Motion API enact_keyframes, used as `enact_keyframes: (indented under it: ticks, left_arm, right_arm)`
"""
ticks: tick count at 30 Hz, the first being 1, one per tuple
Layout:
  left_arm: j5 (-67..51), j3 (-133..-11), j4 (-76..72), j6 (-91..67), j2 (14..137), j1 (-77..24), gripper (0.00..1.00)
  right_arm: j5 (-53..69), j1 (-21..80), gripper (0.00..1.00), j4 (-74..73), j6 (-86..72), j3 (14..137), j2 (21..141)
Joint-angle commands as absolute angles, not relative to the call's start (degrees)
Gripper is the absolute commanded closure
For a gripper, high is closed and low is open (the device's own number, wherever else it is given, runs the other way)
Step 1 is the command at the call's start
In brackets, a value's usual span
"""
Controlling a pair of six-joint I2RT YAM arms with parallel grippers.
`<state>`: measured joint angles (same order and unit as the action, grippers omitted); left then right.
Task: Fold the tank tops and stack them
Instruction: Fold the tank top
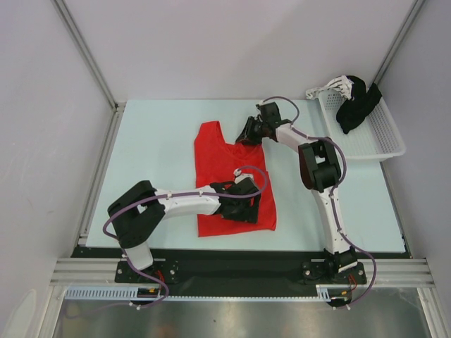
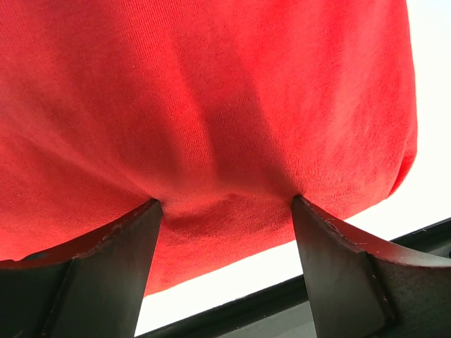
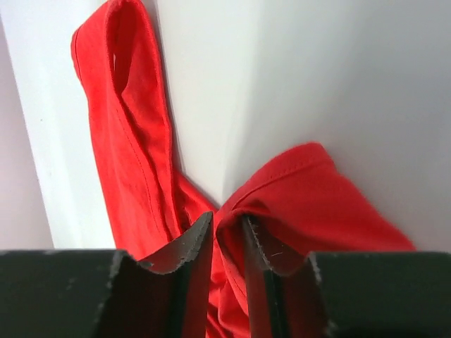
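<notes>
A plain red tank top [image 1: 224, 160] lies flat on the pale table, straps toward the far side. My left gripper [image 1: 243, 206] is over its lower right part. In the left wrist view the left gripper [image 2: 225, 201] stands open, both fingertips pressing down on the red fabric [image 2: 211, 105] near its hem. My right gripper [image 1: 249, 132] is at the tank top's far right shoulder strap. In the right wrist view the right gripper [image 3: 227, 217] has its jaws drawn close, with a fold of the strap [image 3: 296, 190] pinched between them. The other strap [image 3: 127, 120] lies loose to the left.
A white mesh basket [image 1: 386, 138] stands at the back right of the table, holding a black garment [image 1: 356, 104] and a white item [image 1: 337, 87]. Metal frame posts stand at the table's far corners. The black front edge of the table [image 2: 282, 299] runs just beyond the hem.
</notes>
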<state>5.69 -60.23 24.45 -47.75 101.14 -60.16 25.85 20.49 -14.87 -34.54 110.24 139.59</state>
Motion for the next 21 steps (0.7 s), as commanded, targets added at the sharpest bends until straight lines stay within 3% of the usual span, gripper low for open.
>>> enact_keyframes:
  ticks: [1, 5, 11, 15, 20, 21]
  left_arm:
    - [1.2, -57.2, 22.9, -49.1, 107.8, -61.4, 0.19]
    - [1.2, -56.7, 22.2, -49.2, 107.5, -61.5, 0.19]
    - [1.1, -57.0, 22.3, -49.0, 107.8, -61.4, 0.2]
    - [1.0, -56.9, 22.2, -49.0, 107.8, -61.4, 0.2]
    - [1.0, -56.8, 22.1, -49.0, 107.7, -61.4, 0.21]
    - [0.9, -56.9, 22.0, -48.9, 107.8, -61.5, 0.21]
  right_arm:
    - [32.8, 19.3, 0.73, -10.5, -38.1, 114.8, 143.5]
    - [36.8, 17.7, 0.82, -2.0, -42.0, 115.6, 144.5]
    - [40.1, 15.5, 0.77, 7.0, -44.1, 119.0, 146.5]
    - [42.5, 14.3, 1.0, 13.8, -47.2, 120.8, 148.0]
    - [42.8, 13.6, 1.0, 15.6, -46.0, 123.2, 148.3]
    - [42.7, 13.6, 0.96, 15.3, -44.4, 123.5, 148.2]
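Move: The near-folded right shoulder strap of the tank top lies right at the right hand's fingertips, no more than about 1 cm below. The other strap is some 14 cm to the left and 6 cm farther out, about 3 cm lower, and the table's far edge is roughly 20 cm straight ahead. From the left hand, down on the cloth near the hem, that right strap is about 32 cm straight ahead. The right fingers finish closing and pinch the right shoulder strap. After a small dip they carry it forward about 8 cm towards the table's far edge, then rise too, some 7 cm, while the hand tilts roughly 25 degrees so the fingers come nearer level. The left hand stays put, fingers still wide, resting on the cloth near the hem. ##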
